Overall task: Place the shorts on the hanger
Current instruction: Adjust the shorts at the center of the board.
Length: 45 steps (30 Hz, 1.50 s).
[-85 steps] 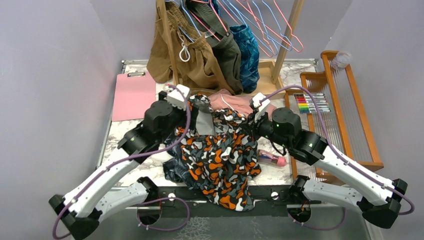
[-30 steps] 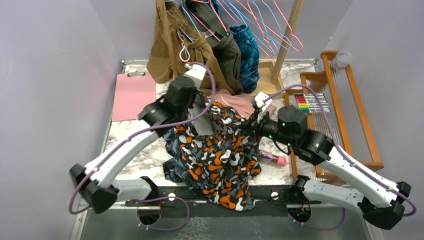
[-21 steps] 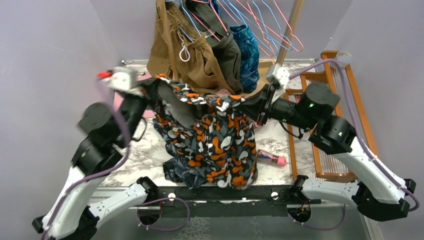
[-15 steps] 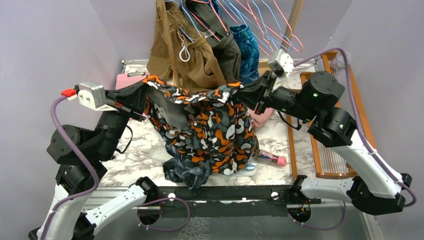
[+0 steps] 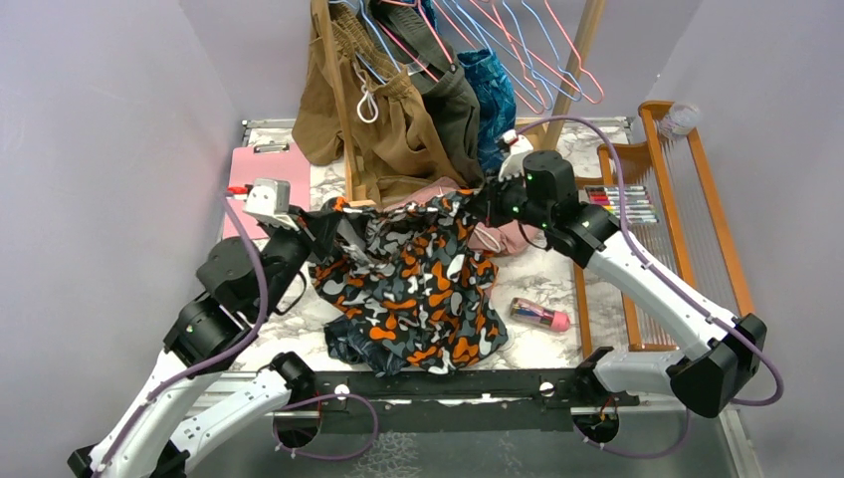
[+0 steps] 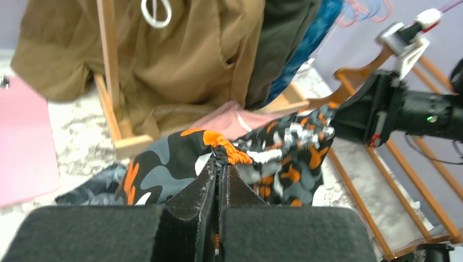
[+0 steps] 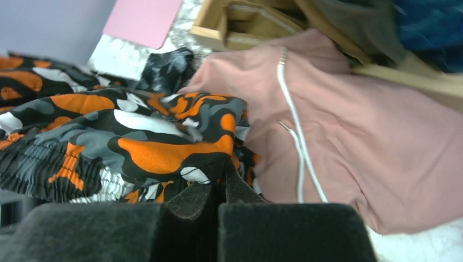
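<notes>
The camouflage shorts (image 5: 418, 284) hang spread between my two grippers, their lower part draped over the table's front middle. My left gripper (image 5: 323, 224) is shut on the left end of the waistband, and the left wrist view shows its tips (image 6: 221, 164) pinching the orange gathered edge of the shorts (image 6: 164, 172). My right gripper (image 5: 485, 204) is shut on the right end, its tips (image 7: 218, 183) buried in the shorts' fabric (image 7: 153, 153). An empty pink wire hanger (image 5: 594, 88) hangs on the rack at the back right, above and behind the right gripper.
A wooden rack (image 5: 572, 70) at the back carries brown (image 5: 388, 119), olive and blue garments on other hangers. Dusty-pink shorts (image 5: 503, 237) lie under the right gripper. Dark shorts (image 5: 348, 344) lie front left. Pink clipboard (image 5: 264, 189), markers (image 5: 617, 204), wooden loom (image 5: 697, 199), pink-capped tube (image 5: 542, 316).
Both grippers raised the shorts off the table and stretched them wide. They have since come down and closer together, and the shorts sag lower over the table.
</notes>
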Available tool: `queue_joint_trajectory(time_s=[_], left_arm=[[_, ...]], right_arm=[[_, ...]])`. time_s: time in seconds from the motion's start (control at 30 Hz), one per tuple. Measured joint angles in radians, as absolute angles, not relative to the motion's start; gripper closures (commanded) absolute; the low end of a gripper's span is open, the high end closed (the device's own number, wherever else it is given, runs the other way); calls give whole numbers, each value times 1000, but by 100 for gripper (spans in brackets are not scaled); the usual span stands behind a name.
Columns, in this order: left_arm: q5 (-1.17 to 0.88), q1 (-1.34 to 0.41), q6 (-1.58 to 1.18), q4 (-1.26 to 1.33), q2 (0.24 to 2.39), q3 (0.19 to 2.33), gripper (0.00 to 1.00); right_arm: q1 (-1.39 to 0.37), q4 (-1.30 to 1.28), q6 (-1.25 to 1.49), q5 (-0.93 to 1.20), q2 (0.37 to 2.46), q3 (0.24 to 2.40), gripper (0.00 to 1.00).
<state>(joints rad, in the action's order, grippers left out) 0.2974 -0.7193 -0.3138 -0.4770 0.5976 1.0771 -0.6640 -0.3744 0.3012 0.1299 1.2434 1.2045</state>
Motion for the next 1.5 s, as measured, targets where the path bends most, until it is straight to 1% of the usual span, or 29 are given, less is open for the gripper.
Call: queue_joint_trajectory(time_s=[0.03,0.1,0.13,0.23,0.3,0.37,0.47,0.63,0.83,0.97,1.13,1.23,1.33,1.43,1.5], left_arm=[[309,-719,-331,-487,597,1060,100],[333,-719,-368,-508,595,1023,100],[343,-719,-386,-518,595,1005,100],[373,-719,-433,-530,593,957,100],[395,-719,-467,-536,593,933,100],[414,-719,-494,-539,595,916,100],[437,-719,-534,-542,610,899,100],[463,-719,-565,-540,657,897,100],[496,-719,-572,-518,701,897,100],[514,-719,-572,-498,721,898,100],[524,-719,-571,-473,751,903,100],[525,-719,-572,-465,762,903,100],[525,-719,-572,-459,764,903,100],[525,-719,-572,-456,763,903,100],[526,-719,-571,-455,759,903,100]], right_arm=[[-643,-370,326,125,1243,1189,99],[-608,-363,369,117,1244,1160,92],[-600,-362,386,114,1245,1148,87],[-596,-360,421,111,1253,1122,63],[-596,-358,433,111,1255,1103,52],[-596,-359,439,112,1254,1085,45],[-596,-364,437,113,1251,1073,40],[-596,-421,414,113,1186,1073,35],[-596,-521,373,166,1056,1076,35],[-614,-568,370,236,1018,1076,34],[-699,-562,401,263,1029,1045,34],[-765,-532,430,248,1073,1027,33],[-810,-484,474,208,1131,1005,33],[-817,-435,522,146,1169,966,33],[-817,-414,544,111,1190,952,35]])
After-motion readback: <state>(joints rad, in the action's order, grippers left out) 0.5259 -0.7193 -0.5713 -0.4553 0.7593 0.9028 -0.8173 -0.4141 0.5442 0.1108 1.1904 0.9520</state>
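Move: Both hands still hold the camouflage shorts by the waistband. The middle of the shorts hangs about 10 cm back, 11 cm to the right of and 20 cm below the left hand. From the right hand it is some 14 cm back, 12 cm left and 12 cm down. Pink cloth lies roughly 14 cm under the right hand, 2 cm to its right and 1 cm back; the pen bottle is about 19 cm back, 13 cm right and 15 cm down. Left lowers its held corner about 11 cm; right sinks, lets go, then reaches back over the shorts. ##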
